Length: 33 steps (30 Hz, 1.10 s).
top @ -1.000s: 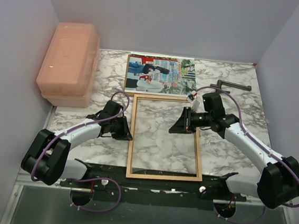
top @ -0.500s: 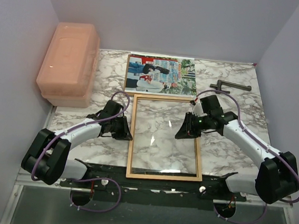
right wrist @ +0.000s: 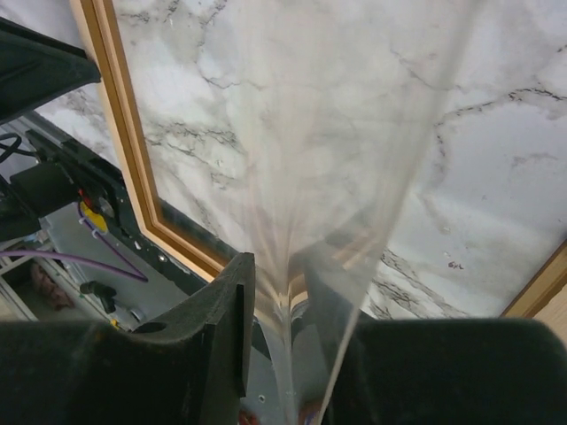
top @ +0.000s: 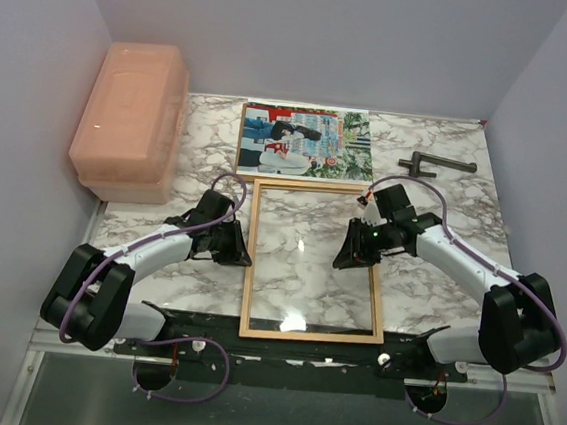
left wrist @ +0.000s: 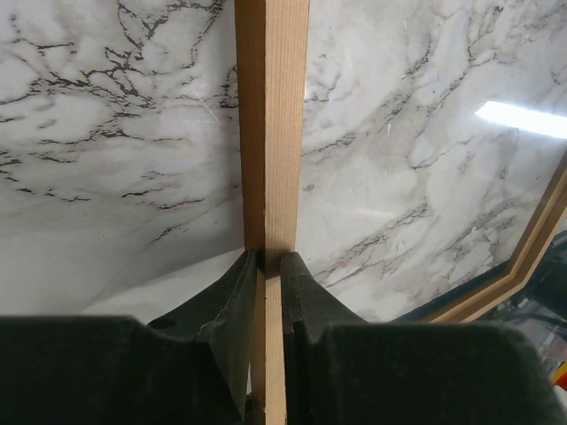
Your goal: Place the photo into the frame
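The photo (top: 306, 142) lies flat at the back of the table, beyond the frame (top: 248, 269). My left gripper (top: 240, 249) is shut on the frame's left rail (left wrist: 270, 133), one finger on each side of the wood (left wrist: 270, 258). My right gripper (top: 352, 249) hangs low over the inside of the frame's right rail. Its jaws stand slightly apart (right wrist: 276, 266), and a blurred clear sheet (right wrist: 337, 133) runs between them with a gap beside the left finger. In the top view the clear sheet (top: 309, 265) rests inside the frame and shows light reflections.
A pink plastic box (top: 132, 118) stands at the back left against the wall. A dark metal tool (top: 434, 165) lies at the back right. Walls close in three sides, and a black base strip (top: 282, 335) runs along the near edge.
My right gripper has come down and nearer to the frame's right rail, its jaws have widened, and the clear sheet has tipped down into the frame. The left gripper has stayed put.
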Each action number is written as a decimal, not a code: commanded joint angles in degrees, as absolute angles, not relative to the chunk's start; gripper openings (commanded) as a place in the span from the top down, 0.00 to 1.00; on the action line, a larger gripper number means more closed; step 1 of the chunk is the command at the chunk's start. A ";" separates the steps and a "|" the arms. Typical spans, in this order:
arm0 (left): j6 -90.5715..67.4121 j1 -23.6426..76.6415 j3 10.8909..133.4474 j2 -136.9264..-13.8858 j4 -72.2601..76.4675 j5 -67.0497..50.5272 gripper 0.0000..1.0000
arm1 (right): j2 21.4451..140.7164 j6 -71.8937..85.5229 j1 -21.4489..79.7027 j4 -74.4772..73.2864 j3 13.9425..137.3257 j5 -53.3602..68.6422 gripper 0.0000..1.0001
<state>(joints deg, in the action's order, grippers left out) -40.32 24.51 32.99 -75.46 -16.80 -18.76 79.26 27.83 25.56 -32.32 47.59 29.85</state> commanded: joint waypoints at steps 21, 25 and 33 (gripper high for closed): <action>-38.23 25.40 30.52 -78.71 -20.92 -13.36 0.83 | 80.73 28.57 26.37 -29.31 47.66 26.81 0.00; -38.23 25.40 30.45 -78.79 -20.90 -13.36 0.83 | 80.34 28.94 26.31 -30.96 47.92 24.45 0.00; -38.16 25.40 30.49 -78.65 -20.92 -13.36 0.83 | 80.76 30.32 26.37 -34.81 47.35 18.35 0.00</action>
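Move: I still have the clear sheet pinched in my right fingers over the frame. The middle of the frame lies about 5 cm to this hand's left, level with it and some 7 cm below; the right rail is roughly 8 cm to the right, the near rail about 15 cm back and 5 cm left, and the photo some 27 cm ahead and 10 cm left. From my left hand, closed on the left rail, the frame's middle is about 14 cm right and 1 cm forward. I let go of the clear sheet with my right hand: the fingers spread steadily from a narrow gap to fully open while the hand sinks about 1.5 cm towards the frame and eases roughly 1 cm forward, then at the end about 1 cm to the right. My left hand stays put, keeping its pinch on the frame's left rail. ##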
